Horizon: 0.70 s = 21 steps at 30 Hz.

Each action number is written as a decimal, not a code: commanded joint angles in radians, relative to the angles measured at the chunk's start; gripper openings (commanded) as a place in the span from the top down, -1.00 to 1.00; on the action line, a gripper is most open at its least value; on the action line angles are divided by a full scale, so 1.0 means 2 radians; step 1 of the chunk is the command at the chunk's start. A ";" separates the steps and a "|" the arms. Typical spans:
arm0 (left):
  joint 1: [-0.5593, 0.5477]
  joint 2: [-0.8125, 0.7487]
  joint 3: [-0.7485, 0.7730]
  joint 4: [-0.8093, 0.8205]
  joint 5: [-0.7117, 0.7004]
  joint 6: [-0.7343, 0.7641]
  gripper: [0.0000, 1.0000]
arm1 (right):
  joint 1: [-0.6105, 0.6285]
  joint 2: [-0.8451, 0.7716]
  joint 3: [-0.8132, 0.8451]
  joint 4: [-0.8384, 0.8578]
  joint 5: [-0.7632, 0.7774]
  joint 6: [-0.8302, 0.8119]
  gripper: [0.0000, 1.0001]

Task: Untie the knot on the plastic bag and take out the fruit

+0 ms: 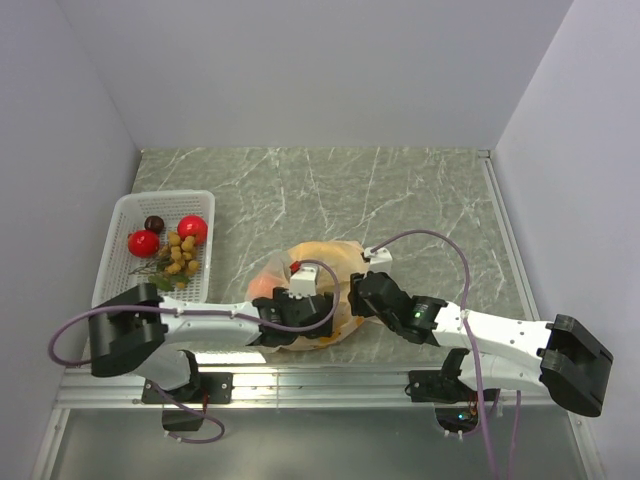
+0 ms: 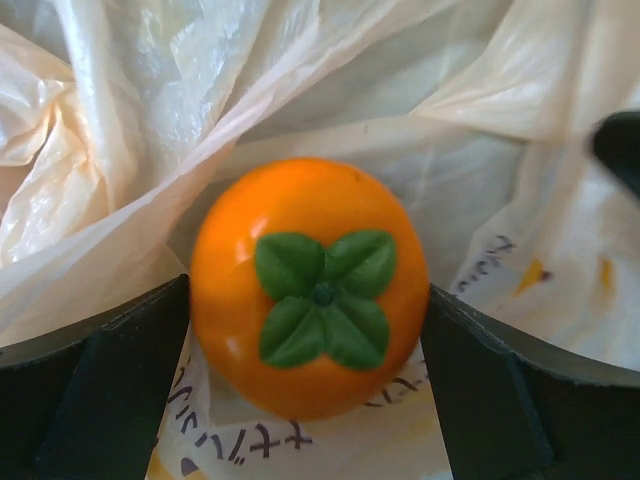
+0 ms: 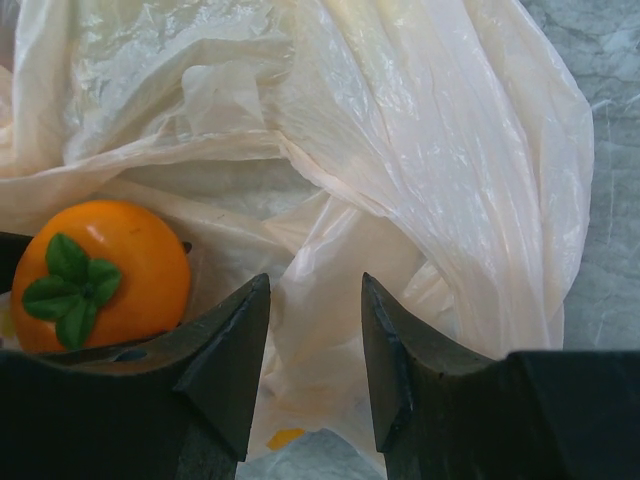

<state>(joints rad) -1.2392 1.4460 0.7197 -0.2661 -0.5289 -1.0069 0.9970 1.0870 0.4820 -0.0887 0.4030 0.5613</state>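
The pale peach plastic bag (image 1: pixel 325 262) lies crumpled and open at the table's near middle. No knot shows. My left gripper (image 1: pixel 305 312) reaches into the bag. In the left wrist view, the left gripper (image 2: pixel 308 380) is open around an orange fruit (image 2: pixel 308 285) with a green leaf cap, one finger (image 2: pixel 100 395) against each side. My right gripper (image 1: pixel 358 292) is at the bag's right edge. In the right wrist view, the right gripper (image 3: pixel 312 300) is open with loose bag film (image 3: pixel 400 150) between the tips. The orange fruit (image 3: pixel 105 270) shows at its left.
A white basket (image 1: pixel 165 195) stands at the left. It holds two red round fruits (image 1: pixel 143 243) (image 1: pixel 192 228), a dark maroon one (image 1: pixel 153 222) and a tan cluster (image 1: pixel 182 254). Grey walls close in the marbled table (image 1: pixel 400 200).
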 commanded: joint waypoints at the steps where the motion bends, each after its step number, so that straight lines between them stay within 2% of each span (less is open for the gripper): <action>1: 0.000 0.042 0.018 0.020 0.011 0.019 -0.99 | 0.002 0.001 -0.002 0.019 0.012 0.009 0.03; 9: -0.001 0.047 0.031 -0.002 -0.010 0.002 -0.99 | 0.003 -0.004 -0.006 0.017 0.012 0.011 0.03; 17: -0.019 -0.068 0.018 -0.044 -0.011 -0.015 -0.99 | 0.003 -0.007 -0.006 0.017 0.014 0.010 0.03; 21: -0.019 -0.092 0.033 -0.046 -0.021 0.012 -0.99 | 0.003 -0.004 -0.004 0.018 0.013 0.009 0.03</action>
<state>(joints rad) -1.2736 1.2884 0.7544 -0.3363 -0.5415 -1.0092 0.9970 1.0885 0.4747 -0.0883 0.4030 0.5686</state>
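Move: The open left gripper already hangs over the orange persimmon in the bag, whose middle lies between and just below the fingertips, about 1 cm ahead and 2 cm down. The bag's far rim is some 12 cm ahead and 2 cm to the right; the right gripper is about 10 cm to the right and 3 cm farther out. From the right hand, the persimmon lies roughly 10 cm left, 3 cm back and 5 cm lower. Fingers wide open, the left hand dips under 2 cm around the persimmon, then climbs about 7 cm away. ##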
